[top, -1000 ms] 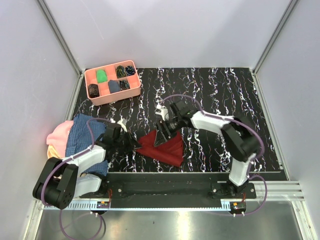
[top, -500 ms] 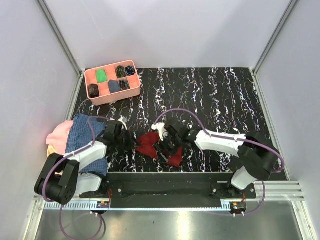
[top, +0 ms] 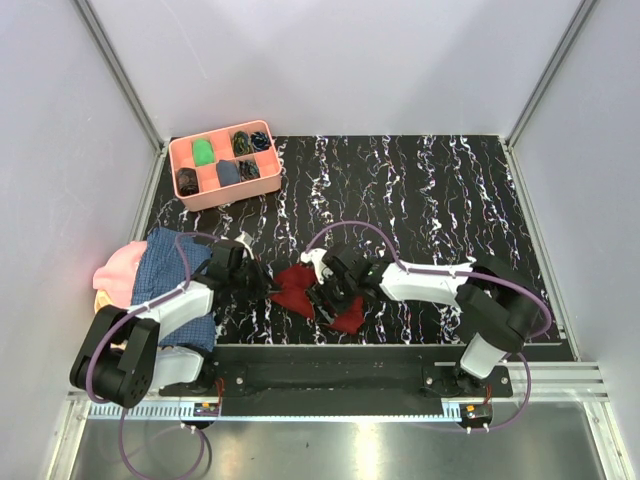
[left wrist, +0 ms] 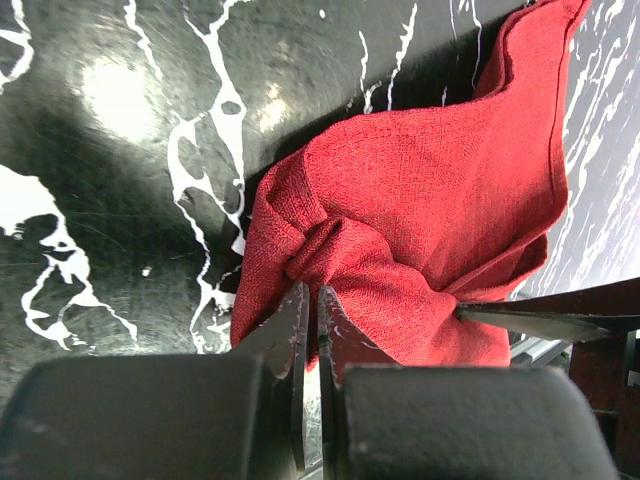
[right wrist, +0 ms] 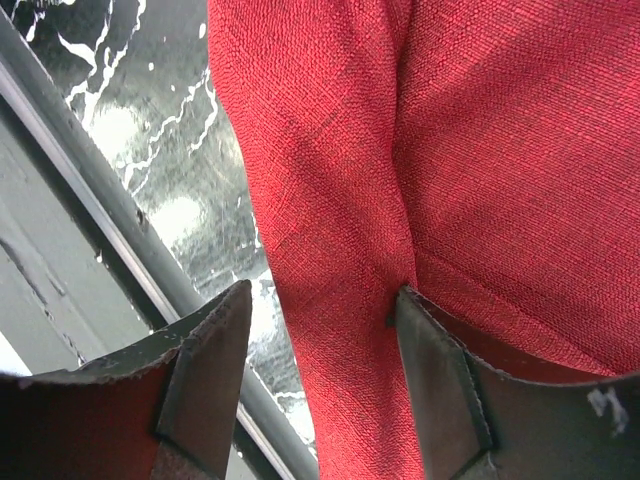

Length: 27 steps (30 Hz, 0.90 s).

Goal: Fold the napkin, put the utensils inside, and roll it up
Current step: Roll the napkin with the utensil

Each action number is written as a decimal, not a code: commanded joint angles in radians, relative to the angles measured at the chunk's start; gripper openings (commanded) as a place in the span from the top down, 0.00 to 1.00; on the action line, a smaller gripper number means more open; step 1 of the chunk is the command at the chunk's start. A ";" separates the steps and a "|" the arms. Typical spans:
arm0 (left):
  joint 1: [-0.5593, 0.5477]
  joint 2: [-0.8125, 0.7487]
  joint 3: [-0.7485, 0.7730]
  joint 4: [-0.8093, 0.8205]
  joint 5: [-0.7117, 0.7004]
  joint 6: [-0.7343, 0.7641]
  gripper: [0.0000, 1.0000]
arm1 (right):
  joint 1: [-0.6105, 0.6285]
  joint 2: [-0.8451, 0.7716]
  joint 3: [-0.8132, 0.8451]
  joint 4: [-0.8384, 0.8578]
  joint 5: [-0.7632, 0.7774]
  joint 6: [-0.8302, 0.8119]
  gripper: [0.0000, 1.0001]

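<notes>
The dark red napkin lies crumpled near the table's front edge, between my two grippers. My left gripper is at its left corner. In the left wrist view its jaws are pressed together on a bunched fold of the napkin. My right gripper is low over the napkin's right part. In the right wrist view it is open, with a ridge of the napkin lying loose between its fingers. I cannot make out any utensils.
A pink compartment tray with small dark and green items stands at the back left. A blue checked cloth and a pink cloth lie at the left edge. The table's metal front rail runs just beside the right gripper.
My right gripper has come down and towards the front, and its jaws still stand open. The napkin still lies on the table, now partly hidden by my right gripper. My left gripper has barely moved.
</notes>
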 commanded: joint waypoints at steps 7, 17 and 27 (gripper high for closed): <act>0.009 0.009 0.048 -0.018 -0.021 0.016 1.00 | 0.010 0.113 0.016 -0.066 0.158 0.043 0.40; 0.032 -0.027 0.123 -0.064 -0.031 0.085 0.65 | 0.007 0.139 0.072 -0.149 -0.075 0.128 0.80; 0.038 -0.172 0.062 -0.080 -0.050 0.152 0.40 | -0.115 0.190 0.157 -0.168 -0.356 0.192 0.83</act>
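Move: Just beneath the right fingers, about 1 cm ahead and 1 cm below, lies the napkin's rolled near edge; the table's near edge is some 7 cm back from that hand, about 2 cm lower. At the left hand, the napkin's left end sits between the shut fingertips, 1 cm down, with the part of the rolled edge the right hand wants roughly 11 cm to its right and 5 cm back. The blue cloth is about 21 cm to the left of the left hand, level with it. Easing forward 1.5 cm over the napkin's rolled near edge, the right hand pinches the roll, then draws it back towards the table's near edge by nearly 3 cm and slightly left, its fingertips tipping back some 20 degrees. Meanwhile the left hand opens, lets go of the napkin's left end and rises about 5 cm, drifting forward. ##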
